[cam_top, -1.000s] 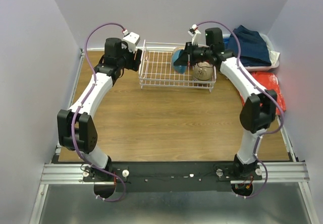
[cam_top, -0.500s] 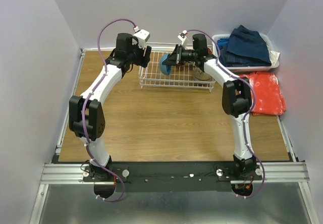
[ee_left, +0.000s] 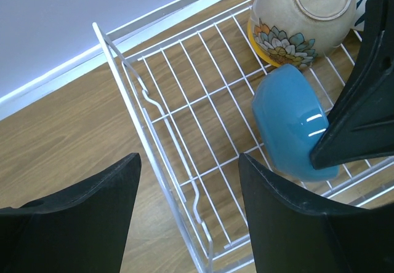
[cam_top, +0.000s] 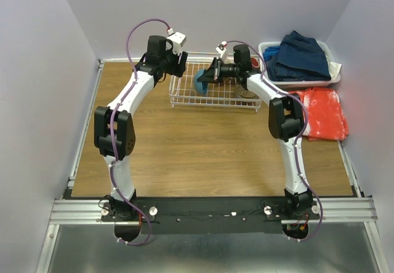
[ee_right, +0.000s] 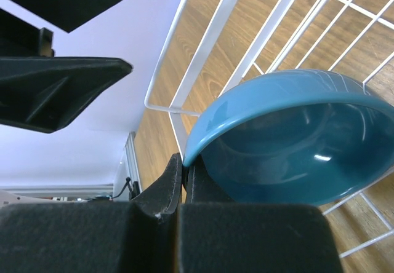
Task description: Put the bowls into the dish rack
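My right gripper (ee_right: 184, 165) is shut on the rim of a blue bowl (ee_right: 289, 138), which hangs tilted on its side just above the wires of the dish rack (ee_right: 170, 39). From above, the right gripper (cam_top: 208, 76) holds this blue bowl (cam_top: 199, 82) over the left half of the white wire dish rack (cam_top: 209, 103). A tan bowl (ee_left: 301, 18) with a flower pattern lies upside down in the rack's right part. My left gripper (ee_left: 191, 224) hovers open over the rack's left rim (ee_left: 154, 162), empty, near the blue bowl (ee_left: 289, 125).
A white basket of blue clothes (cam_top: 301, 58) stands at the back right, and a red cloth (cam_top: 323, 110) lies in front of it. Pale walls close in the wooden table on three sides. The two grippers are close together over the rack.
The right gripper has carried the blue bowl leftward across the rack. The left arm has stretched out, bringing its open gripper to the rack's far left corner.
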Motion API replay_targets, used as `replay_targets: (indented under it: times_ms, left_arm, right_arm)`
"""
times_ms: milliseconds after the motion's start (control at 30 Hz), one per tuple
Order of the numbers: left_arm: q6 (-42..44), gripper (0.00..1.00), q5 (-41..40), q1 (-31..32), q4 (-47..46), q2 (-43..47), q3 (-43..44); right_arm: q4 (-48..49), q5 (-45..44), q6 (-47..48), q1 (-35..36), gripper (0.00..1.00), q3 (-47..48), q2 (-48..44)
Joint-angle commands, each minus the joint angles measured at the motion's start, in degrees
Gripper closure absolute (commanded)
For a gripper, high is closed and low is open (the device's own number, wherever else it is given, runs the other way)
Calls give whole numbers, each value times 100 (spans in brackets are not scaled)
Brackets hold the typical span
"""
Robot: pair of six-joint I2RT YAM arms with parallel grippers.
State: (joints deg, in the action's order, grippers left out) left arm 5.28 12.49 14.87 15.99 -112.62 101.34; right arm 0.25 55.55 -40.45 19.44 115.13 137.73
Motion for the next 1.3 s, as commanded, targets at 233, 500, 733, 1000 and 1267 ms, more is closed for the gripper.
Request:
replay_targets:
  times_ms: [233, 500, 733, 1000, 1267]
  left_arm:
    - [-159, 26, 139, 218, -8, -401, 211]
    - [-62, 26, 192, 270, 141, -454, 228]
    - [-62, 27, 192, 297, 291, -682, 413]
    - [-123, 27, 315, 349, 265, -955, 633]
    - [-273, 28, 526, 560, 141, -1210, 905]
  right_arm:
    - [-702, 122, 468, -28, 89, -518, -89]
    - [-868, 176, 476, -28, 83, -527, -18]
    - [-1422, -378, 705, -160, 64, -790, -273]
    - [-1616, -528, 889, -327, 62, -685, -501]
    - [-1677, -668, 986, -459, 59, -1150, -827]
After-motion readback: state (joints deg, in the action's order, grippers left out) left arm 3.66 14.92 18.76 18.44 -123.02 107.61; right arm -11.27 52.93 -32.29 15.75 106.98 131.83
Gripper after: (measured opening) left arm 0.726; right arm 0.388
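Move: The blue bowl stands tilted in the dish rack, its rim pinched by the right hand; its middle is about 3 cm ahead and 2 cm left of that hand. From the open left hand it lies some 8 cm right, 1 cm back and 6 cm below. From the right hand, the floral bowl is roughly 7 cm ahead and 6 cm right, the brown bowl 3 cm back and 15 cm right, both about 3 cm lower. Right fingers open at the rim, going 5 cm right; left hand sinks 6 cm, rightward towards the bowl. ##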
